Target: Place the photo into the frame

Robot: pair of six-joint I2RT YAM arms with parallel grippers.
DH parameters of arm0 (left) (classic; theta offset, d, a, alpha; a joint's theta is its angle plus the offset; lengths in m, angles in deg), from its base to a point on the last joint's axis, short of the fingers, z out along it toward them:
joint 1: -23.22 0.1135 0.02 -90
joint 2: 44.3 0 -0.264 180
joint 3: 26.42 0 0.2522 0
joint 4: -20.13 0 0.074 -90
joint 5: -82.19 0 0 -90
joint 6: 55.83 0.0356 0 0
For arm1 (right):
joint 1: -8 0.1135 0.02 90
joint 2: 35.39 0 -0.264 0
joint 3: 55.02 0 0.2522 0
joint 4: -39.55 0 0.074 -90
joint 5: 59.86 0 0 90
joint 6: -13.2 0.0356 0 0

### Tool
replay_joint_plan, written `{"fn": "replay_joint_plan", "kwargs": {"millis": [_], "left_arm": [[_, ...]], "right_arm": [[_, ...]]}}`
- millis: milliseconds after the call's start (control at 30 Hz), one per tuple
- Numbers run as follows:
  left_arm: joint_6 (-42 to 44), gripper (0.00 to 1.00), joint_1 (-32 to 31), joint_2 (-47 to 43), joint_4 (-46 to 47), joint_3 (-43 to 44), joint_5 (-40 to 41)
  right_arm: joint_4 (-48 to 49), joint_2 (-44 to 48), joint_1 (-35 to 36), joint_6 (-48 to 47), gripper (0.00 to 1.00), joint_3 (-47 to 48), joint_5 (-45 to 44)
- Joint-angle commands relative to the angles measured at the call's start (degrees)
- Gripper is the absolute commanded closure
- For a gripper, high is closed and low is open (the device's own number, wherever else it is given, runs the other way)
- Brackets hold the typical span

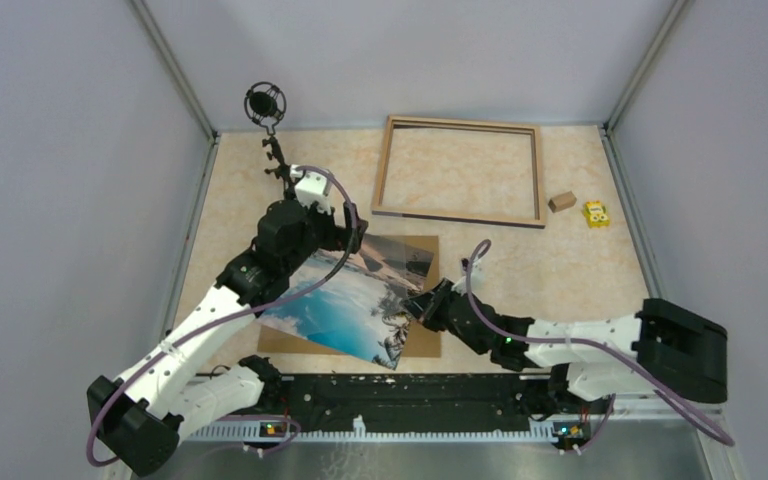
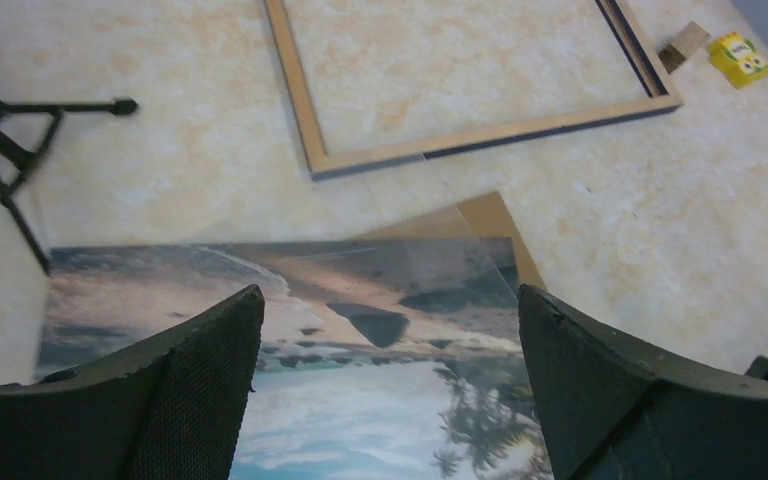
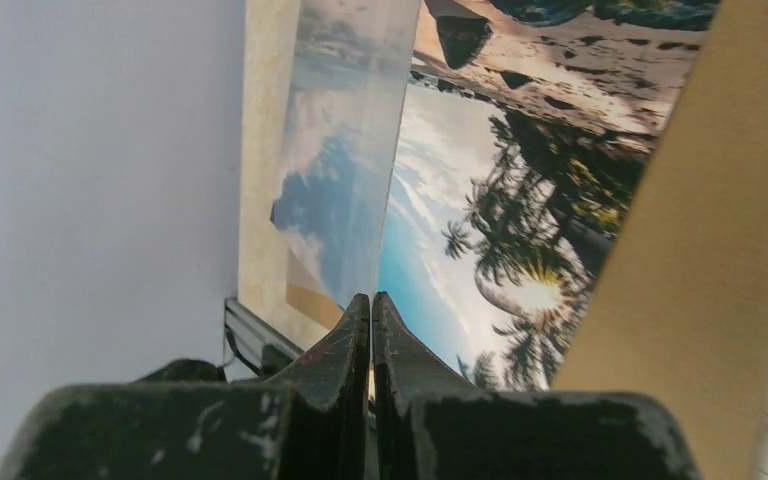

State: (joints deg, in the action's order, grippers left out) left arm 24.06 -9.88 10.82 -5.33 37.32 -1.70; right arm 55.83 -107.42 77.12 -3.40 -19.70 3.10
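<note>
The photo [image 1: 345,300], a glossy print of turquoise water and palms, lies askew over the brown backing board [image 1: 422,342] at the front centre. My right gripper [image 1: 418,303] is shut on a clear sheet's edge above the photo; in the right wrist view its fingertips [image 3: 371,296] pinch the thin edge of the clear sheet. My left gripper [image 1: 355,237] is open and empty above the photo's far end, its jaws wide apart [image 2: 385,292] over the photo [image 2: 360,400]. The clear sheet's edge shows over the print there. The frame [image 1: 458,215], light wood, lies flat at the back, also in the left wrist view [image 2: 305,120].
A black stand on a tripod [image 1: 266,105] is at the back left. A small wooden block [image 1: 561,201] and a yellow toy [image 1: 595,213] lie right of the frame. Grey walls close in the table on three sides.
</note>
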Motion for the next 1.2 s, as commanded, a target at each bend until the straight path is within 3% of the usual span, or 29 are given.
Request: {"fn": "replay_joint_plan", "kwargs": {"millis": [0,133,200,267,367,533,667,833,1000,1167], "left_arm": [[-13.7,0.02,-0.2,0.6,-1.1,-4.9,-8.5],[-18.6,0.02,-0.1,4.0,-0.8,-10.4,-12.8],[-19.0,0.02,-0.2,5.8,-0.9,-11.8,-15.2],[-20.0,0.02,-0.1,7.2,-1.8,-12.8,-16.1],[-23.1,0.02,-0.2,7.1,-1.5,-15.9,-15.4],[-28.9,0.02,-0.2,2.4,3.8,-25.1,-14.9],[-30.5,0.02,-0.2,0.4,5.9,-28.9,-14.2],[-30.2,0.02,-0.1,1.0,5.1,-30.0,-11.9],[-30.1,0.02,-0.1,1.4,5.3,-30.9,-11.5],[-29.4,0.02,0.0,0.6,5.9,-32.4,-11.2]], "right_arm": [[-13.4,11.1,-1.1,-5.7,1.0,-3.9,2.1],[-12.1,26.3,-5.5,-7.5,1.0,-15.9,10.0],[-16.6,33.7,-7.5,-8.1,1.0,-19.1,11.7],[-20.3,40.9,-8.1,-10.2,0.99,-20.7,12.5],[-28.8,50.6,-8.3,-11.9,0.85,-21.2,11.1],[-34.1,58.6,-10.2,-12.4,0.81,-22.8,12.2],[-34.2,53.1,-11.0,-12.6,0.82,-21.0,13.4],[-33.5,34.1,-11.4,-13.4,0.71,-12.3,14.4],[-22.7,19.5,-16.4,-15.3,0.53,-7.2,24.5],[-19.0,15.2,-21.8,-15.7,0.38,-6.6,31.3]]}}
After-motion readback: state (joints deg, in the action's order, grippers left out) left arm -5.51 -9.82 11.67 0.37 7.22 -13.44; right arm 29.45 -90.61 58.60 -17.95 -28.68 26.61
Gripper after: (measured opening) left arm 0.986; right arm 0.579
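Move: The right hand already has an edge of the clear sheet pinched. The cardboard's right edge, where that sheet is taken, runs about 9 cm to its right, 2 cm back and 10 cm below; the photo's middle lies some 7 cm ahead, 17 cm left and 11 cm below. From the open left hand the photo's middle is about 5 cm back, 2 cm left and 24 cm below, the frame's roughly 28 cm ahead and 29 cm right at table height. Rightward by about 10 cm, and down about 8 in all with a brief rise midway, the right hand draws the clear sheet's edge past the photo towards the cardboard's right edge, then opens and lets go. The left hand drops some 20 cm and back about 10, tipping its open fingers some 40 degrees down over the photo, then stays low there; whether it touches the sheet can't be seen. ##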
